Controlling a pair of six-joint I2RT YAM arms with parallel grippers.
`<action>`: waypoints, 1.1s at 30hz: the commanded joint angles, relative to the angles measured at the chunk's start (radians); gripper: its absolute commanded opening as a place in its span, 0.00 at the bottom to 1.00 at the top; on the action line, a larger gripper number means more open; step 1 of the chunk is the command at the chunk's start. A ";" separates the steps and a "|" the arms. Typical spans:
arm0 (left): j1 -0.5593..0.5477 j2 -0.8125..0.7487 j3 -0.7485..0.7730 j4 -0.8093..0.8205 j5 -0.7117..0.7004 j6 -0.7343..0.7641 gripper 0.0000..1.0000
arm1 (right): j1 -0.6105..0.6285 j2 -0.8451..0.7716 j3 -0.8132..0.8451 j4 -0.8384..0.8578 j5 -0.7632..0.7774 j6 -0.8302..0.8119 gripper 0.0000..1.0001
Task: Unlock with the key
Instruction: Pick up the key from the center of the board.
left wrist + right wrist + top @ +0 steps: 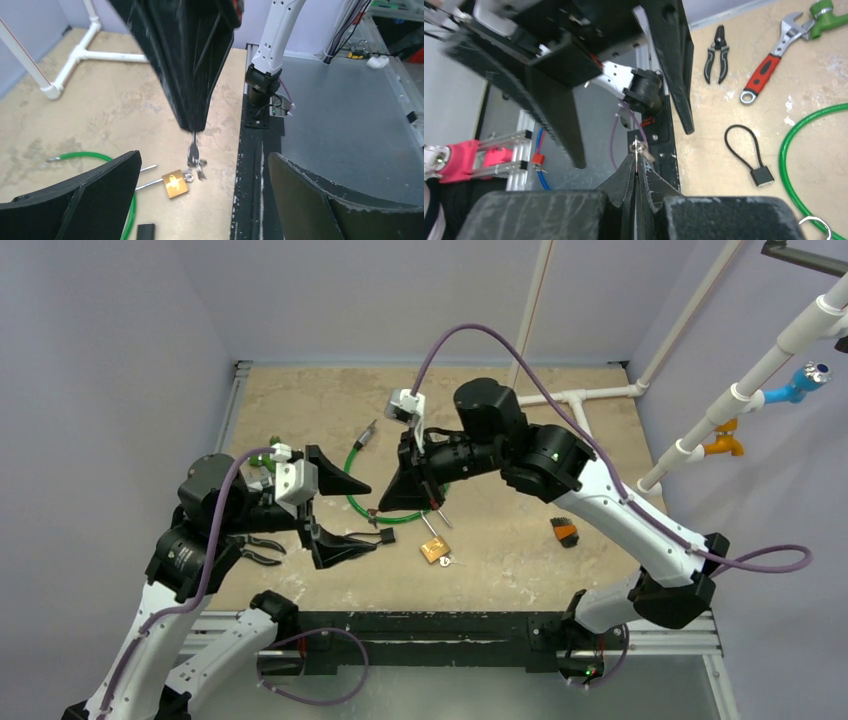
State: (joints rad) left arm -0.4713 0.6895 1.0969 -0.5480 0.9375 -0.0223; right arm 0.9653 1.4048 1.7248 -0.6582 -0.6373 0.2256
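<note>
A brass padlock (435, 551) (175, 183) lies flat on the table, its silver shackle pointing toward the green cable. My right gripper (431, 503) (637, 159) is shut on a key (193, 150) (637, 149). The key hangs high above the padlock, with a ring and a second key (200, 170) dangling from it. The ring does not touch the padlock. My left gripper (372, 517) (205, 159) stands wide open, its fingers facing the key, with nothing between them held.
A green cable loop (356, 502) (806, 145), a black cable lock (751, 157), pliers (262, 545) (716, 50) and a red-handled wrench (769, 57) lie left of the padlock. A small orange-and-black tool (565, 531) lies to the right. White pipes (590, 395) cross the back right.
</note>
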 commanded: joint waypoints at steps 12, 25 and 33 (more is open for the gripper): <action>0.003 0.043 0.067 -0.183 0.142 0.227 0.52 | 0.146 0.146 0.268 -0.372 0.219 -0.186 0.00; -0.001 0.075 0.064 -0.239 0.139 0.270 0.28 | 0.226 0.183 0.352 -0.408 0.301 -0.187 0.00; -0.019 0.079 0.072 -0.285 0.133 0.294 0.00 | 0.237 0.188 0.369 -0.406 0.319 -0.191 0.00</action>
State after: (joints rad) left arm -0.4812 0.7662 1.1629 -0.8143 1.0584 0.2371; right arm 1.1923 1.5978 2.0476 -1.0687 -0.3389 0.0509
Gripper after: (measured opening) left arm 0.016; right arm 0.004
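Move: The key hangs from the right fingers, about 2 cm left and 2 cm below that hand. It is roughly 1 cm ahead and 1 cm to the right of the left hand, between its open fingers, which lie some 3 cm left, 1 cm back and 1 cm below the right hand. About 35 cm below the left hand are the padlock, some 6 cm ahead and 9 cm right, and the black cable lock, about 9 cm straight ahead. Left fingers shut on the key held in the right's closed fingers, as both hands sink and draw back roughly 3 cm. ##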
